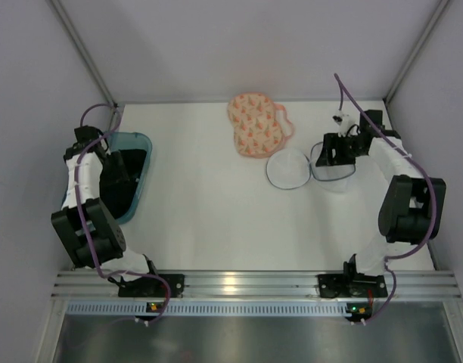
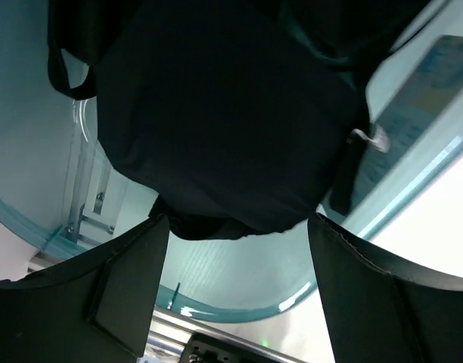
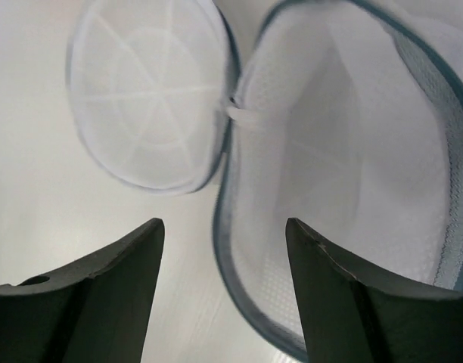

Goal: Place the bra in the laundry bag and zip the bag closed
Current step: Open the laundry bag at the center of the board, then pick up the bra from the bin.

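Observation:
The black bra [image 2: 216, 113] lies in the teal bin [image 2: 239, 265] at the table's left, seen as a dark mass [image 1: 130, 172] in the top view. My left gripper [image 2: 237, 223] reaches down into the bin, its jaws open, and the bra's lower edge sits right at the fingertips [image 2: 152, 234] without being clamped. A cloth item [image 1: 254, 125], cream-peach with small triangles and a pink loop, lies at the far middle of the table, away from both grippers. My right gripper [image 3: 224, 223] stands open over the rim of the white mesh laundry bag.
The white translucent laundry bag [image 1: 334, 175] with a dark rim lies open at the right, its round lid [image 1: 287, 168] flat beside it. The teal bin's rim [image 1: 141, 140] stands by the left wall. Booth walls close in on the left, right and back.

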Controlling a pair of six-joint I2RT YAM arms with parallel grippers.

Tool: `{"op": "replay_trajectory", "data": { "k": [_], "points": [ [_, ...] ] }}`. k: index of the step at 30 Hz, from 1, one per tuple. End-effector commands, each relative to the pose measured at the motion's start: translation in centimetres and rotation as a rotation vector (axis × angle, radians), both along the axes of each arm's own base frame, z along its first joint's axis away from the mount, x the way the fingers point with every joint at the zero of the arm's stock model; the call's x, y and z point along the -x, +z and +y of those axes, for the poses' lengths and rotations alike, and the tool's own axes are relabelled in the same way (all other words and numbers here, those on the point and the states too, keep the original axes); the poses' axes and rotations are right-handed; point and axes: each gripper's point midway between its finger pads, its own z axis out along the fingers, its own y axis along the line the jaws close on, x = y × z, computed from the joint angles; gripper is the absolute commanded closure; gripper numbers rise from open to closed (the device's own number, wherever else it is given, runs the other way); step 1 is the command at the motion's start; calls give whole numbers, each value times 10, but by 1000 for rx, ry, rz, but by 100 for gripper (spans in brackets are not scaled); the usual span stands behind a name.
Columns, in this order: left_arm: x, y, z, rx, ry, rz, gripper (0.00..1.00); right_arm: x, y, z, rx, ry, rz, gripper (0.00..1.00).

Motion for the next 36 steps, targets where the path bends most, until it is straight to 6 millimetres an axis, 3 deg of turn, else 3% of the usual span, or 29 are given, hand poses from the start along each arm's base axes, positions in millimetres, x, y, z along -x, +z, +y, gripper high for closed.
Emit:
{"op": "replay_trajectory", "data": {
  "k": [1, 10, 12, 14, 17, 24, 26, 29, 30, 35, 36],
  "points": [
    [-8, -8, 17, -39, 90, -32, 21, -1, 70, 23, -108, 82, -142, 33],
    [-14, -51, 20, 29, 115, 0, 23, 9, 117, 32, -157, 99, -196, 32],
    [-16, -61, 18, 58, 117, 15, 28, 8, 123, 33, -158, 96, -207, 32],
    [-18, -64, 17, 74, 119, 15, 39, 9, 126, 33, -160, 95, -209, 32],
    [-22, -60, 16, 86, 111, -8, 48, 10, 126, 33, -161, 95, -203, 32],
    [-25, -12, 16, 37, 68, -135, 100, 13, 129, 36, -176, 105, -210, 32],
    [-23, 2, 15, 22, 57, -161, 100, 13, 131, 37, -178, 111, -214, 32],
    [-20, 39, 12, -16, 24, -253, 100, 15, 134, 38, -185, 120, -222, 32],
    [-19, 60, 11, -42, 17, -308, 100, 15, 135, 39, -188, 124, -228, 32],
    [-14, 128, -20, -43, -164, -505, 100, 18, 144, 44, -212, 145, -250, 31],
    [-11, 148, -38, -6, -236, -567, 100, 18, 145, 45, -217, 147, -248, 31]
  ]
}}
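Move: The black bra lies in the blue bin right under the left hand, its middle perhaps 2 cm farther out and 8 cm below; the bin's own middle is some 3 cm to the left of that hand, 1 cm back and as low. The right hand hovers above the open laundry bag, whose middle is level, about 2 cm to the right and 6 cm below; the folded-back lid is 9 cm left, 1 cm back, and the orange printed cloth 18 cm left, 10 cm ahead, both 7 cm lower. The left hand sinks about 7 cm into the bin with its fingers apart, shuts them at the bottom on a fold of the black bra, then draws it up some 15 cm, quickening, while the wrist tilts the fingertips about 20 degrees outward. Meanwhile the right hand, fingers staying open, backs off upward from the laundry bag by roughly 10 cm, drifting a little left, most of it early on, and then nearly stops above the bag. ##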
